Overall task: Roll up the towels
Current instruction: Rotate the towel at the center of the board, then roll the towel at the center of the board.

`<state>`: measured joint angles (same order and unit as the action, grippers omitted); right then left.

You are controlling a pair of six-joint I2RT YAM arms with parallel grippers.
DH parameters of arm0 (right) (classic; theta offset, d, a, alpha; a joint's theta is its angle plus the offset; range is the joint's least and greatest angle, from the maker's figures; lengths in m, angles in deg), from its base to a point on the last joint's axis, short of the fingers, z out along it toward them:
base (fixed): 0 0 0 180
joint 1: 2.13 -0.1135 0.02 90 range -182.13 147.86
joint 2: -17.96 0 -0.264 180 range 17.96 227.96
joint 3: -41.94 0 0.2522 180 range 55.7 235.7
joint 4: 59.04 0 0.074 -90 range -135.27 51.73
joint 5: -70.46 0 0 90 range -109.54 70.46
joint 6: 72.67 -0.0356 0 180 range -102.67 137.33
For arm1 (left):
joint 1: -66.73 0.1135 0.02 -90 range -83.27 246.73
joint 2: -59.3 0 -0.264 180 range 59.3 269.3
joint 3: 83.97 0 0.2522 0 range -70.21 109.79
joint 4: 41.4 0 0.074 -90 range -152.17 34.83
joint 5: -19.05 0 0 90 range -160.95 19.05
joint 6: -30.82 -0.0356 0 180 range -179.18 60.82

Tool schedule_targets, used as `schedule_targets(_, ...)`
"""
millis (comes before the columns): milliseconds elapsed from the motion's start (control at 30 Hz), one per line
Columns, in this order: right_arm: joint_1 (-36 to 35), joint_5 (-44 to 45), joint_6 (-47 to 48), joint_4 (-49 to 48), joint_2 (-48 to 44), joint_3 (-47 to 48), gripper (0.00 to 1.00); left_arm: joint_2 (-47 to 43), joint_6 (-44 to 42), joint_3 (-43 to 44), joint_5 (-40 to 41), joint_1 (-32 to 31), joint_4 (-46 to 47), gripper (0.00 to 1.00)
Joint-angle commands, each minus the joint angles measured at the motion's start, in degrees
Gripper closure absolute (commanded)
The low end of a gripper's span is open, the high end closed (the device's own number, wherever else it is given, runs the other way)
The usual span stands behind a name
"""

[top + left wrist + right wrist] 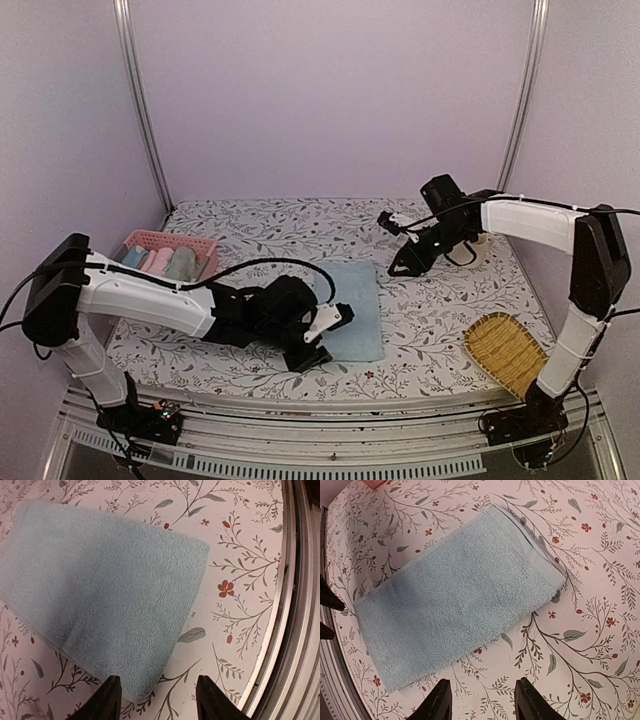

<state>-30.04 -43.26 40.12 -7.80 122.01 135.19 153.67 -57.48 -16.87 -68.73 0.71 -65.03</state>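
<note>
A light blue towel (352, 308) lies flat, folded into a rectangle, on the flowered tablecloth near the front middle. My left gripper (322, 337) hovers low at the towel's near left side. In the left wrist view this gripper (159, 700) is open, and a corner of the towel (100, 590) reaches just inside its left finger. My right gripper (402, 258) hangs above the table beyond the towel's far right corner. In the right wrist view it (482, 700) is open over bare cloth, a short way off the long edge of the towel (460, 595). Neither gripper holds anything.
A pink lattice basket (168, 241) at the back left holds rolled cloths, among them a pale green one (182, 266). A woven bamboo tray (505, 352) lies at the front right. A cream mug (481, 246) peeks out behind the right arm. The metal table rail (295, 605) runs close to the left gripper.
</note>
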Motion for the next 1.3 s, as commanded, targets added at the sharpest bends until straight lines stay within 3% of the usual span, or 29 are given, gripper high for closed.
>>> schedule_targets(0,-0.22,-6.28,4.50,-1.17,-9.00,-7.65,0.54,5.09,-9.38,3.21,0.99,-0.62,-2.96,0.48)
schedule_targets(167,-0.55,-10.49,8.12,-1.66,-16.42,-17.04,0.54,10.54,-11.73,5.54,-1.08,0.50,-3.76,0.49)
schedule_targets(367,-4.10,-9.03,11.02,-3.51,-21.44,-23.41,0.54,14.34,-12.36,6.50,-0.02,1.12,-3.07,0.55)
schedule_targets(533,-9.53,-7.46,14.63,-5.54,-25.43,-27.42,0.55,14.79,-12.00,5.99,0.12,1.30,-2.43,0.78)
schedule_targets(733,-15.90,-3.98,17.17,-4.71,-26.59,-28.52,0.55,15.23,-9.02,8.60,-9.05,1.37,-5.81,1.00)
schedule_targets(1000,-25.18,4.61,17.76,-7.29,-24.48,-31.27,0.52,21.82,5.40,16.60,-30.73,4.92,-11.48,1.00)
schedule_targets(1267,-30.81,10.89,16.79,-13.18,-23.91,-35.09,0.52,21.76,15.13,14.92,-40.20,8.47,-4.54,1.00)
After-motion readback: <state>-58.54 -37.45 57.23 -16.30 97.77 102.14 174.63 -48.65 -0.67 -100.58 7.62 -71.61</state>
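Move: The towel's near left corner lies almost under the left hand, about 2 cm ahead, 1 cm to the right and 6 cm below. The towel's middle is some 12 cm ahead and 8 cm right of that hand. From the right hand, the towel's near right corner is about 17 cm back, 3 cm left and 11 cm down; the mug stands roughly 6 cm ahead and 15 cm right, 7 cm lower. Down about 5.5 cm goes the left hand, shutting its half-open fingers on the towel's near left corner, then dragging it low over the table, some 4 cm right and 3 cm back, fingertips swinging back about 35 degrees. The right hand sweeps back 22 cm, rising then sinking, turns about 40 degrees counter-clockwise and comes over the near right corner, fingers open. ##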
